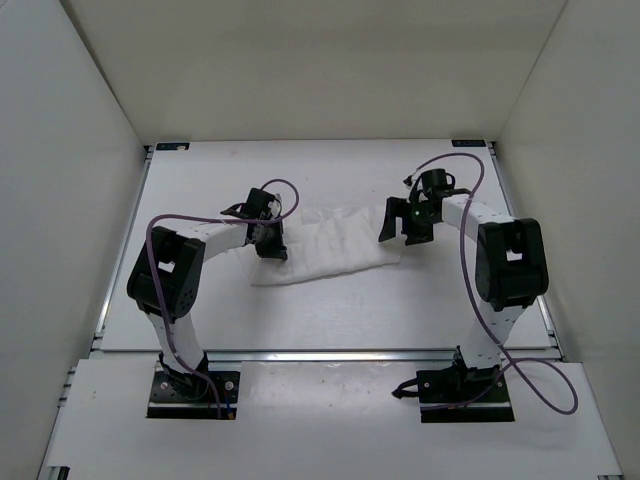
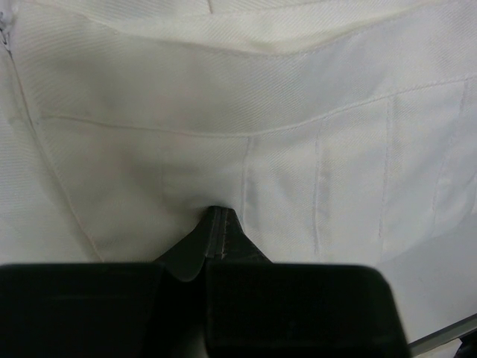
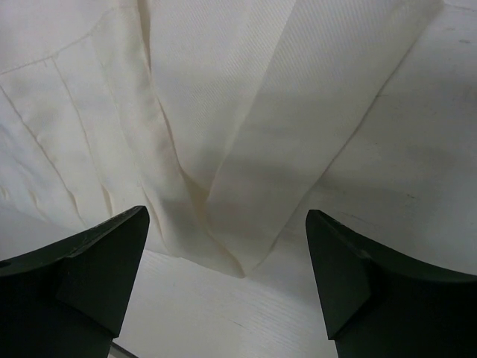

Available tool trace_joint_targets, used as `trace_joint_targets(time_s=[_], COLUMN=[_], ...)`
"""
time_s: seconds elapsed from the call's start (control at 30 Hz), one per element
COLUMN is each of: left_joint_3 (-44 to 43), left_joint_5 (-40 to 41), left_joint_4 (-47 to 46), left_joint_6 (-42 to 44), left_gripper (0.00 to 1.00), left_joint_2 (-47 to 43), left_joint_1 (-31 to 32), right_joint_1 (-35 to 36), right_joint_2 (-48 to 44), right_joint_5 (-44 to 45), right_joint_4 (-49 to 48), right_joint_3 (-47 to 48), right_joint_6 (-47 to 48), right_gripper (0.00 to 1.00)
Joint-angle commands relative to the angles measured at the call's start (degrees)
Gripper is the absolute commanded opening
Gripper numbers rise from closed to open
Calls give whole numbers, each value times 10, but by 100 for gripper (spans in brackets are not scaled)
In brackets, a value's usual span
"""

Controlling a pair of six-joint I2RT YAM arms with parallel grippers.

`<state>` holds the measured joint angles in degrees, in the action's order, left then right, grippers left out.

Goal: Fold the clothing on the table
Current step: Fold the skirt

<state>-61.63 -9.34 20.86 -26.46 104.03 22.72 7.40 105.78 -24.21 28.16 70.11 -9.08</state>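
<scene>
The white clothing (image 1: 335, 245) lies bunched in a wrinkled strip across the middle of the table (image 1: 400, 310). My left gripper (image 1: 268, 240) sits at the strip's left end. In the left wrist view its gripper (image 2: 218, 212) is shut, and the clothing (image 2: 246, 112) puckers right at the tips. My right gripper (image 1: 400, 222) hovers at the strip's right end, open. In the right wrist view the gripper (image 3: 227, 215) holds nothing; a folded corner of the clothing (image 3: 223, 112) rests on the table (image 3: 223, 321) between its fingers (image 3: 112, 261).
White walls (image 1: 90, 150) enclose the table on three sides. A metal rail (image 1: 330, 355) runs along the near edge, just ahead of both arm bases. Purple cables (image 1: 470, 200) loop over each arm.
</scene>
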Motion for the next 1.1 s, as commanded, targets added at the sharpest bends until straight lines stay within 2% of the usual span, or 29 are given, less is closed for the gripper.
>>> trace_joint_targets(time_s=[0.0,0.13,0.2,0.33,0.4,0.43,0.5,0.53,0.67,0.83,0.9,1.07], left_joint_3=[2,8,14,20,19,22,16,12,-13,-56,-60,-64], left_joint_5=[-8,-4,-6,-7,-2,5,15,19,28,24,7,-23], left_joint_4=[1,3,-2,-3,3,4,14,15,22,9,-11,-73], left_joint_6=[7,7,9,10,11,11,5,1,-15,-39,-73,-143], left_gripper=[0,0,0,0,0,0,0,0,0,0,0,0], left_joint_2=[9,11,7,4,3,2,0,5,25,60,76,101], left_joint_1=[3,4,0,-1,0,0,-2,-3,7,63,65,65], right_joint_1=[18,53,66,63,58,59,52,49,48,41,53,124], right_joint_2=[-6,29,40,56,62,60,53,45,26,31,37,35], right_joint_5=[38,63,62,48,46,49,54,57,70,45,25,-22], right_joint_4=[3,15,9,5,2,5,3,6,13,62,69,27], right_joint_3=[4,14,12,7,11,15,27,35,96,200,241,267], right_joint_6=[2,9,5,-3,-6,-8,-10,-9,2,8,15,-10], right_gripper=[84,84,80,54,28,23,5,1,1,0,0,0])
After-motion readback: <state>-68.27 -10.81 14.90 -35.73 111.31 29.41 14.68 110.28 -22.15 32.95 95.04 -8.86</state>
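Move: The skirt's right end, which my open right hand will close on, is roughly 3 cm to its left, 1 cm back and 3 cm below. The skirt's near right corner lies about 5 cm back, straight in line; its far right corner some 7 cm ahead and 4 cm left. From my left hand, that right end is about 22 cm right and 3 cm ahead, and the skirt's near left corner 8 cm back and 7 cm left. I bring my right hand left and down onto the skirt's right end, shut the fingers and pinch it, then lift it about 12 cm while carrying it some 8 cm forward, fingertips tilting outward. My left hand keeps its shut fingers on the left part of the cloth, holding still at first, then shifts about 7 cm right as my right hand raises the other end. ##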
